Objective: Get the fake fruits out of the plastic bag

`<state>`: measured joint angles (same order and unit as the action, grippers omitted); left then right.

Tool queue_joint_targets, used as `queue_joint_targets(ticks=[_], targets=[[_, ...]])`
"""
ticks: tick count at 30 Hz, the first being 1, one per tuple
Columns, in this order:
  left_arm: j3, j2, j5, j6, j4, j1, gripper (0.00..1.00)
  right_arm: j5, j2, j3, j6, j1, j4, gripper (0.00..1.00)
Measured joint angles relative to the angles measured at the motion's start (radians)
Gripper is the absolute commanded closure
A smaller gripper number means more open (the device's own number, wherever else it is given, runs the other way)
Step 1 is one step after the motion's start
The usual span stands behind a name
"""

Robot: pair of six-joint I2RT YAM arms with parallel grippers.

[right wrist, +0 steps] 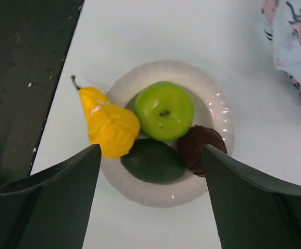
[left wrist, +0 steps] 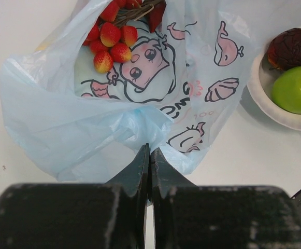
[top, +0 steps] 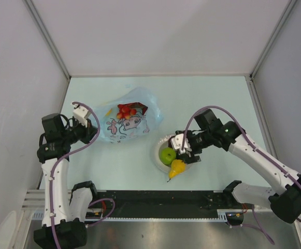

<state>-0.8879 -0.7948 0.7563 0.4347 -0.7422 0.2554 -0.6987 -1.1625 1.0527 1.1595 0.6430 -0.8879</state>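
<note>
The light-blue plastic bag [top: 132,122] lies at the table's left-middle with its mouth open at the far side. A bunch of red strawberries [top: 125,110] sits in the mouth and also shows in the left wrist view [left wrist: 111,39]. My left gripper [left wrist: 150,151] is shut on a fold of the bag [left wrist: 88,119] at its near left end. My right gripper [right wrist: 151,150] is open and empty above the white plate [right wrist: 212,98]. The plate holds a green apple [right wrist: 164,110], a dark green avocado [right wrist: 150,162] and a dark maroon fruit [right wrist: 202,149]. A yellow pear-shaped fruit [right wrist: 109,124] leans on the rim.
The plate [top: 159,161] sits right of the bag, near the table's front edge. A dark metal rail [top: 155,199] runs along the front. White walls enclose the left, back and right sides. Something yellow [top: 109,111] shows faintly through the bag.
</note>
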Motion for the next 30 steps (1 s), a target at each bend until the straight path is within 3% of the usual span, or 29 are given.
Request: queue_joint_targets(ticks=[4, 9, 11, 19, 23, 30], targets=[[0.007, -0.003, 0.005, 0.000, -0.001, 0.000, 0.94, -0.020, 0.022, -0.027, 0.154, 0.037, -0.065, 0.23], [0.009, -0.008, 0.006, 0.001, -0.009, -0.002, 0.94, -0.059, -0.039, -0.037, 0.308, 0.101, -0.097, 0.39], [0.009, -0.010, 0.005, 0.001, -0.014, -0.002, 0.94, -0.069, -0.063, -0.047, 0.349, 0.122, -0.098, 0.46], [0.009, -0.009, -0.002, 0.002, -0.042, -0.003, 0.94, -0.076, -0.153, -0.079, 0.471, 0.154, -0.094, 0.53], [0.009, -0.006, -0.012, 0.002, -0.052, -0.003, 0.94, -0.057, -0.184, -0.079, 0.502, 0.154, -0.097, 0.67], [0.009, 0.002, -0.020, 0.002, -0.057, -0.003, 0.94, -0.002, -0.249, -0.079, 0.502, 0.153, -0.098, 0.67]])
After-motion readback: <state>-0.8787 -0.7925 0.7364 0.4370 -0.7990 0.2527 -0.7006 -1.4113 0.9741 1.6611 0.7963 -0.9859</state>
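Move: The yellow pear lies about 5 cm back from the right hand, 1 cm left and 10 cm below. The green apple is some 2 cm ahead and 6 cm left of this hand, the avocado 3 cm ahead and 3 cm right, both about 12 cm down. From the left hand, the pear is roughly 43 cm right, 16 cm back and 13 cm lower. The right hand sinks 9 cm and draws back 5, turning 30 degrees counter-clockwise, fingers closing around the pear. ##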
